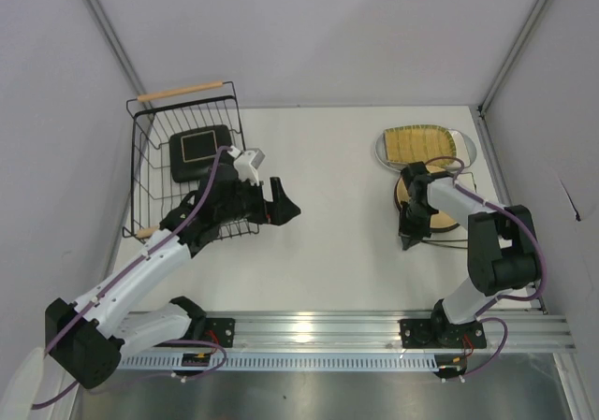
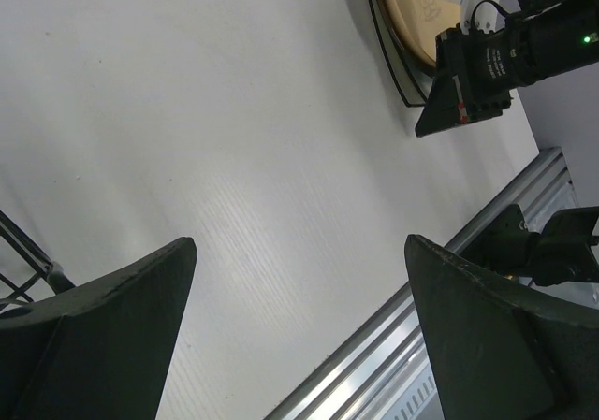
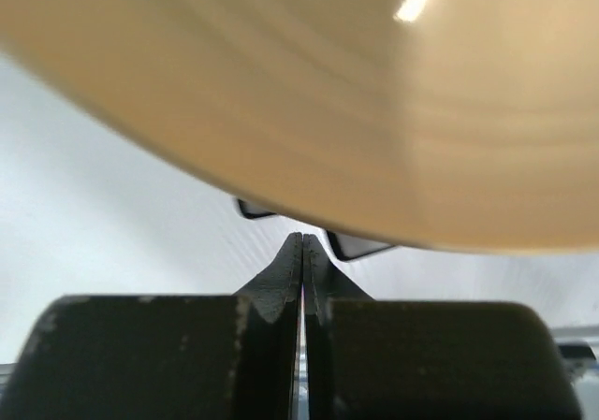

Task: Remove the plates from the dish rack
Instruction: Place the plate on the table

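Observation:
The black wire dish rack stands at the far left, and one wire corner shows in the left wrist view. A black square plate lies inside it. My left gripper is open and empty just right of the rack, over bare table. A tan round plate lies at the right on a dark-rimmed plate. My right gripper is shut, its tips at the tan plate's near-left edge. The tan plate fills the top of that view.
A mustard ribbed rectangular plate lies on a grey round plate at the back right. The rack's wooden handle is by the back wall. An aluminium rail runs along the near edge. Walls close in left and right.

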Motion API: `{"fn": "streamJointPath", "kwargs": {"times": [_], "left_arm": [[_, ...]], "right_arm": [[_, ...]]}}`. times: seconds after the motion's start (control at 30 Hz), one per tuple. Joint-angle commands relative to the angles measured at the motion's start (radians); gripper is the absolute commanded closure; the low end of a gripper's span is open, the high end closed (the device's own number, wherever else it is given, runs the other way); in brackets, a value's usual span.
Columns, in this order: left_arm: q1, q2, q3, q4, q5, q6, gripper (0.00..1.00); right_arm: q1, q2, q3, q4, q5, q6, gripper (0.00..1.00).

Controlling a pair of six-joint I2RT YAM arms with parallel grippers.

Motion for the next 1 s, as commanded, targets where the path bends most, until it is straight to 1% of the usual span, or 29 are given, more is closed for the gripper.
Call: {"fn": "streamJointPath", "kwargs": {"times": [0.0, 0.1, 0.17, 0.23, 0.27, 0.33, 0.43, 0.47, 0.5, 0.57, 0.6, 0.7, 0.73, 0.77, 0.8, 0.83, 0.9, 0.93, 0.97], "left_arm": [[0.021, 0.025, 0.045, 0.036, -0.036, 0.017, 0.00], [0.022, 0.043, 0.054, 0.038, -0.037, 0.013, 0.00], [0.022, 0.051, 0.058, 0.042, -0.030, 0.008, 0.00], [0.021, 0.062, 0.072, 0.048, -0.025, 0.006, 0.00], [0.022, 0.066, 0.077, 0.047, -0.026, 0.006, 0.00], [0.021, 0.078, 0.095, 0.045, -0.027, 0.005, 0.01], [0.022, 0.092, 0.126, 0.047, -0.019, 0.003, 0.01], [0.021, 0.097, 0.133, 0.050, -0.014, 0.003, 0.01], [0.021, 0.103, 0.141, 0.053, -0.005, 0.003, 0.01], [0.022, 0.114, 0.163, 0.068, 0.006, 0.002, 0.01], [0.022, 0.117, 0.169, 0.076, 0.009, -0.003, 0.01], [0.021, 0.143, 0.183, 0.129, 0.046, -0.026, 0.01], [0.021, 0.154, 0.184, 0.142, 0.079, -0.033, 0.02], [0.022, 0.166, 0.189, 0.154, 0.095, -0.038, 0.02], [0.022, 0.193, 0.201, 0.160, 0.116, -0.049, 0.03], [0.022, 0.207, 0.207, 0.160, 0.131, -0.052, 0.03], [0.021, 0.241, 0.216, 0.163, 0.170, -0.058, 0.04], [0.019, 0.246, 0.215, 0.166, 0.179, -0.063, 0.04], [0.019, 0.252, 0.216, 0.166, 0.202, -0.061, 0.05]], "right_arm": [[0.009, -0.010, 0.046, 0.106, -0.039, -0.015, 1.00], [0.010, -0.047, 0.056, 0.091, -0.036, -0.018, 1.00], [0.009, -0.058, 0.063, 0.075, -0.106, -0.029, 1.00], [0.009, -0.090, 0.065, 0.068, -0.224, -0.036, 1.00], [0.007, -0.105, 0.072, 0.062, -0.247, -0.032, 1.00], [0.001, -0.171, 0.094, 0.042, -0.251, -0.023, 1.00], [-0.047, -0.240, 0.157, 0.006, -0.217, -0.015, 1.00], [-0.068, -0.280, 0.173, -0.006, -0.183, -0.017, 1.00], [-0.109, -0.299, 0.209, -0.017, -0.151, -0.021, 1.00], [-0.158, -0.334, 0.244, -0.061, -0.038, -0.018, 1.00], [-0.242, -0.334, 0.267, -0.075, 0.069, -0.018, 1.00], [-0.365, -0.314, 0.299, -0.103, 0.192, -0.036, 1.00], [-0.440, -0.311, 0.287, -0.066, 0.244, -0.050, 1.00], [-0.486, -0.305, 0.280, -0.049, 0.259, -0.055, 1.00], [-0.528, -0.276, 0.270, -0.029, 0.225, -0.052, 1.00], [-0.615, -0.253, 0.316, -0.050, 0.205, -0.043, 1.00], [-0.640, -0.215, 0.330, -0.034, 0.257, -0.026, 1.00], [-0.659, -0.202, 0.329, -0.006, 0.254, -0.023, 1.00], [-0.691, -0.189, 0.338, -0.012, 0.218, -0.009, 1.00]]}}
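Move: The round plate on its stack lies about 12 cm ahead and 6 cm to the right of my right hand, about level with the shut fingertips, which are down at the near left corner of the stack. The white tray beneath is centred some 11 cm ahead and 9 cm right; the yellow dish is roughly 28 cm ahead and 3 cm right. From my left hand the round plate lies about 13 cm ahead, 37 cm right and 18 cm down. With the fingers still shut, my right hand eases a couple of centimetres forward and left past the stack's near corner, then lifts clear. It climbs about 15 cm and sweeps over 20 cm right across the near side of the plates, wrist turning clockwise and fingertips tipping forward. My left hand, open and empty, drifts some 4 cm forward and right, rising a little, away from the rack. ##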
